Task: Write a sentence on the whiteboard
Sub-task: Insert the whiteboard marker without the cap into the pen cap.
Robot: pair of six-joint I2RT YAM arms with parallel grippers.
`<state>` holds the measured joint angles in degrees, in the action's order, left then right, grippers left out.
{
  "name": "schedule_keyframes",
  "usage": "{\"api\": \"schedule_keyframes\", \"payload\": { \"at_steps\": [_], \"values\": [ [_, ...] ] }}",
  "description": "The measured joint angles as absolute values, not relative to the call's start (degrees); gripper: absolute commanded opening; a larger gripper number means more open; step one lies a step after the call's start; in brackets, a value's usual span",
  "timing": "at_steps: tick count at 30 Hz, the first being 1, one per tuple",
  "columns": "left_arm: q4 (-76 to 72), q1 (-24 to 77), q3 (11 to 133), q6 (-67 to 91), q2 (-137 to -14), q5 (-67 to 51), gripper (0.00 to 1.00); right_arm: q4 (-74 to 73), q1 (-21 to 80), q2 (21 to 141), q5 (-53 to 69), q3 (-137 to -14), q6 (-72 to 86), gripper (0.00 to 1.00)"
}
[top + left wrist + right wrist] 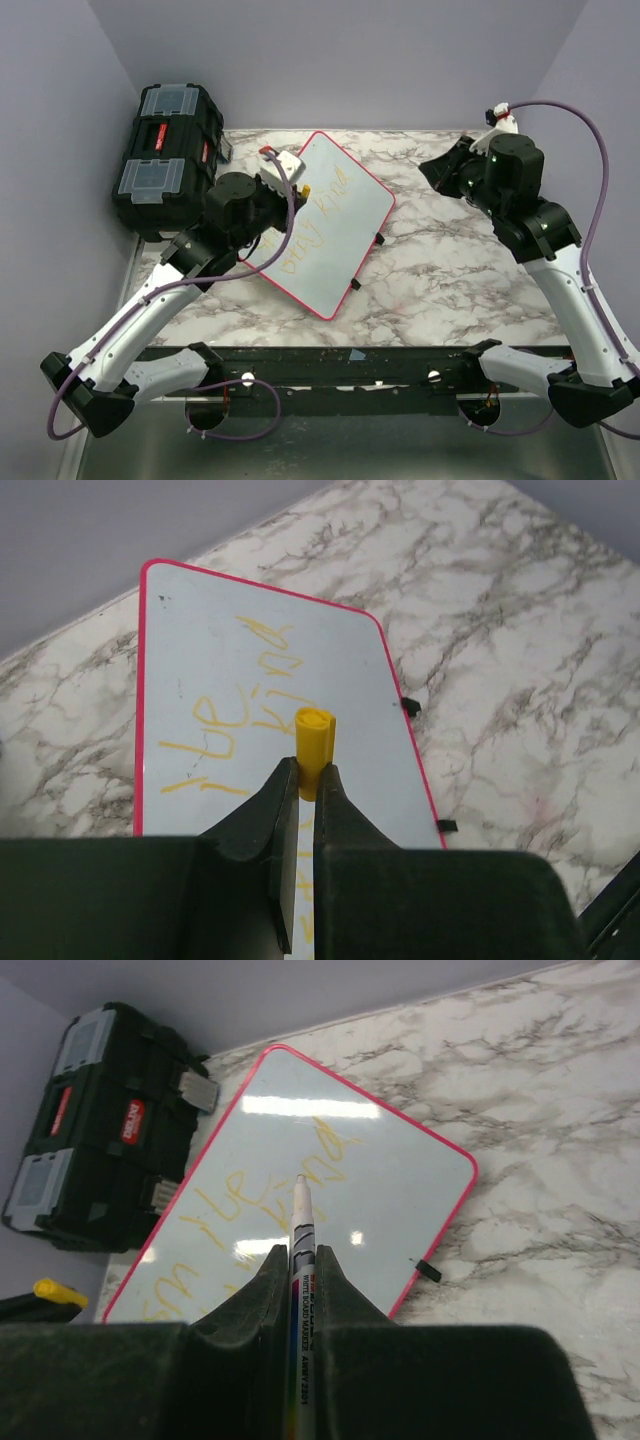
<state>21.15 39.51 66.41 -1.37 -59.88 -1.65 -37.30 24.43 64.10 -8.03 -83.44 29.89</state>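
The whiteboard (345, 205), white with a thin pink frame, lies tilted on the marble table. The sentence (315, 225) runs across it in yellow letters on two lines, also readable in the left wrist view (235, 720) and the right wrist view (250, 1195). My left gripper (310, 775) hovers over the board's left part, shut on a yellow marker cap (316, 738). My right gripper (303, 1260) is raised off the board's right side (445, 172), shut on a white whiteboard marker (302, 1225) whose bare tip points toward the board (400, 1170).
A black toolbox (168, 155) stands at the back left, to the left of the board. Two small black clips (379, 238) stick out from the board's right edge. Marble tabletop (460, 270) stretches to the right of the board.
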Motion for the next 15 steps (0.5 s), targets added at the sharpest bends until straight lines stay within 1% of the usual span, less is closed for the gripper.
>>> {"api": "schedule_keyframes", "payload": {
  "at_steps": [4, 7, 11, 15],
  "values": [
    [19.97, 38.19, 69.49, 9.34, -60.07, 1.87, 0.00, -32.40, 24.43, 64.36, 0.12, -82.65, 29.95, 0.01],
    [17.82, 37.91, 72.10, 16.91, -60.10, 2.44, 0.00, -28.71, 24.45, 64.62, 5.54, -82.13, 30.04, 0.01],
    [14.52, 37.63, 74.65, 27.27, -60.12, 3.20, 0.00, -25.19, 24.45, 65.23, 10.74, -81.97, 30.22, 0.01],
    [10.02, 36.91, 74.65, 36.97, -60.12, 3.20, 0.00, -22.24, 24.45, 65.91, 15.18, -81.97, 30.52, 0.01]
  ]
}}
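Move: The marker's bare writing end, in the right hand, is what the left hand's cap is meant for: the marker lies about 25 cm to the left hand's right, some 4 cm farther forward and 5 cm higher. From the right hand, the yellow cap is about 26 cm to its left, 4 cm back and 4 cm lower. The whiteboard's middle lies roughly 17 cm ahead of the left hand and 30 cm below, with the toolbox about 35 cm left and 25 cm ahead. The yellow cap, still pinched in the left gripper, climbs about 12 cm almost straight up while that wrist rolls and tilts some 40 degrees, bringing its fingers from slightly down to slightly up. The marker, still gripped by the right hand, comes about 7 cm left and 4 cm up towards the cap, its tip swinging counter-clockwise to face it. ##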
